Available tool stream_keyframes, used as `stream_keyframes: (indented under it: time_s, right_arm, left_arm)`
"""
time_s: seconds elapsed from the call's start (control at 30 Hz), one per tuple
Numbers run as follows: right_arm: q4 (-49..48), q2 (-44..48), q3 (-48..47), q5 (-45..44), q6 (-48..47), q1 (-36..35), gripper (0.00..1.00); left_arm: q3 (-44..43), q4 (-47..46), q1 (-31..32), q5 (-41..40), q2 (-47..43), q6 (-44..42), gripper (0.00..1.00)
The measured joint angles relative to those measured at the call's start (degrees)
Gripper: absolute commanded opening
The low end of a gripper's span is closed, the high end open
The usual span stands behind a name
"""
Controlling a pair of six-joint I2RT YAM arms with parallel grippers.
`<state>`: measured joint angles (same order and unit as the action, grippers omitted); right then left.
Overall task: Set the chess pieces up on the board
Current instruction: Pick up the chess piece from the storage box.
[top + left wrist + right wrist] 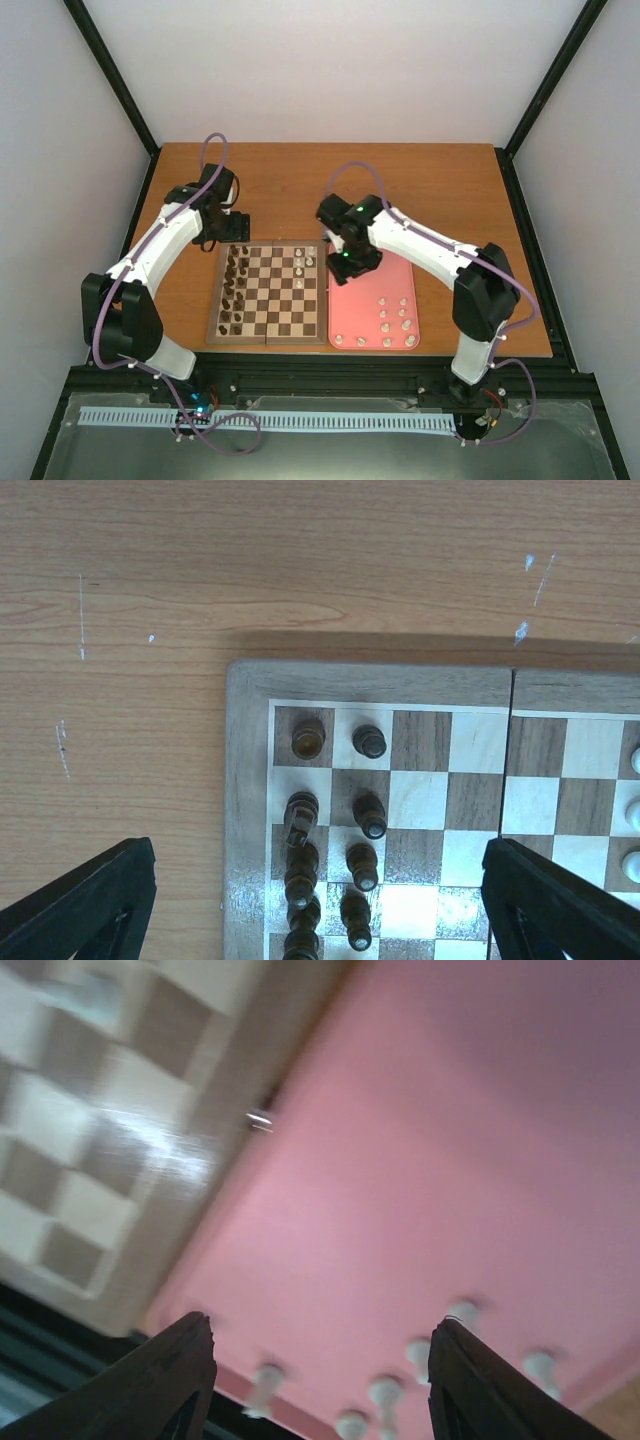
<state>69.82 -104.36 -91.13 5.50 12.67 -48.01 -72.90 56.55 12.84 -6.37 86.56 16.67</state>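
Note:
The board (275, 300) lies left of the middle of the table. A few cream-white chess pieces (304, 268) stand near its far right corner. Several more white pieces (395, 322) sit on the near right part of the pink tray (360, 300). My right gripper (350, 262) hovers over the tray's far left end, beside the board's right edge. It is open (322, 1380) with nothing between its fingers, and blurred white pieces (385, 1392) show beyond them. My left gripper (235, 228) hangs over the board's far left corner, open (320, 910) and empty.
Dark brown pieces (236, 285) stand in two columns along the board's left side, several of them under the left gripper (368, 820). Bare wooden tabletop (300, 180) stretches behind the board. A black frame rail (330, 380) runs along the near edge.

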Motion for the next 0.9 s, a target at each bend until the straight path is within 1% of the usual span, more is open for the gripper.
stream_keyframes:
  time_s: [0.13, 0.3, 0.4, 0.5, 0.83, 0.9]
  right_arm:
    - [-0.6, 2.3, 8.4, -2.7, 1.4, 5.4, 0.59]
    - [-3.3, 2.9, 18.3, -4.2, 2.5, 8.5, 0.58]
    - [-4.7, 3.1, 22.3, -4.2, 2.8, 9.9, 0.48]
    - [-6.1, 3.2, 24.2, -4.2, 3.2, 10.7, 0.46]
    - [-9.8, 3.2, 26.4, -3.9, 3.0, 11.3, 0.27]
    - [-10.3, 3.2, 26.4, -3.7, 2.9, 11.6, 0.22]
  left_arm:
    - [0.0, 0.0, 0.0, 0.3, 0.0, 0.0, 1.00]
    - [0.0, 0.0, 0.0, 0.6, 0.0, 0.0, 1.00]
    - [0.0, 0.0, 0.0, 0.6, 0.0, 0.0, 1.00]
    - [0.0, 0.0, 0.0, 0.7, 0.0, 0.0, 1.00]
    - [0.0, 0.0, 0.0, 0.6, 0.0, 0.0, 1.00]
    - [0.0, 0.0, 0.0, 0.6, 0.0, 0.0, 1.00]
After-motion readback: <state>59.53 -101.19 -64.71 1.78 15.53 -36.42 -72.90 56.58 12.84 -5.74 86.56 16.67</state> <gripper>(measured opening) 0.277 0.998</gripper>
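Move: Over the left margin of the pink storage box, the empty right hand has its white chess piece about 12 cm to the right, 2 cm back and 11 cm below. A second white piece stands 3 cm behind that one, a third some 5 cm to its right; the chessboard's middle lies about 17 cm left of the hand, level with it. From the idle left hand, the piece is roughly 37 cm right, 11 cm back and 13 cm lower. Swinging right across the storage box and sinking at once, the right hand travels about 11 cm sideways and 10 cm down to the front-left white piece of the right-hand group, twisting some 15 degrees clockwise. The sideways run ends first; then the hand eases down the last bit while the fingers narrow to about half their gap around the piece, with no grip seen yet. ##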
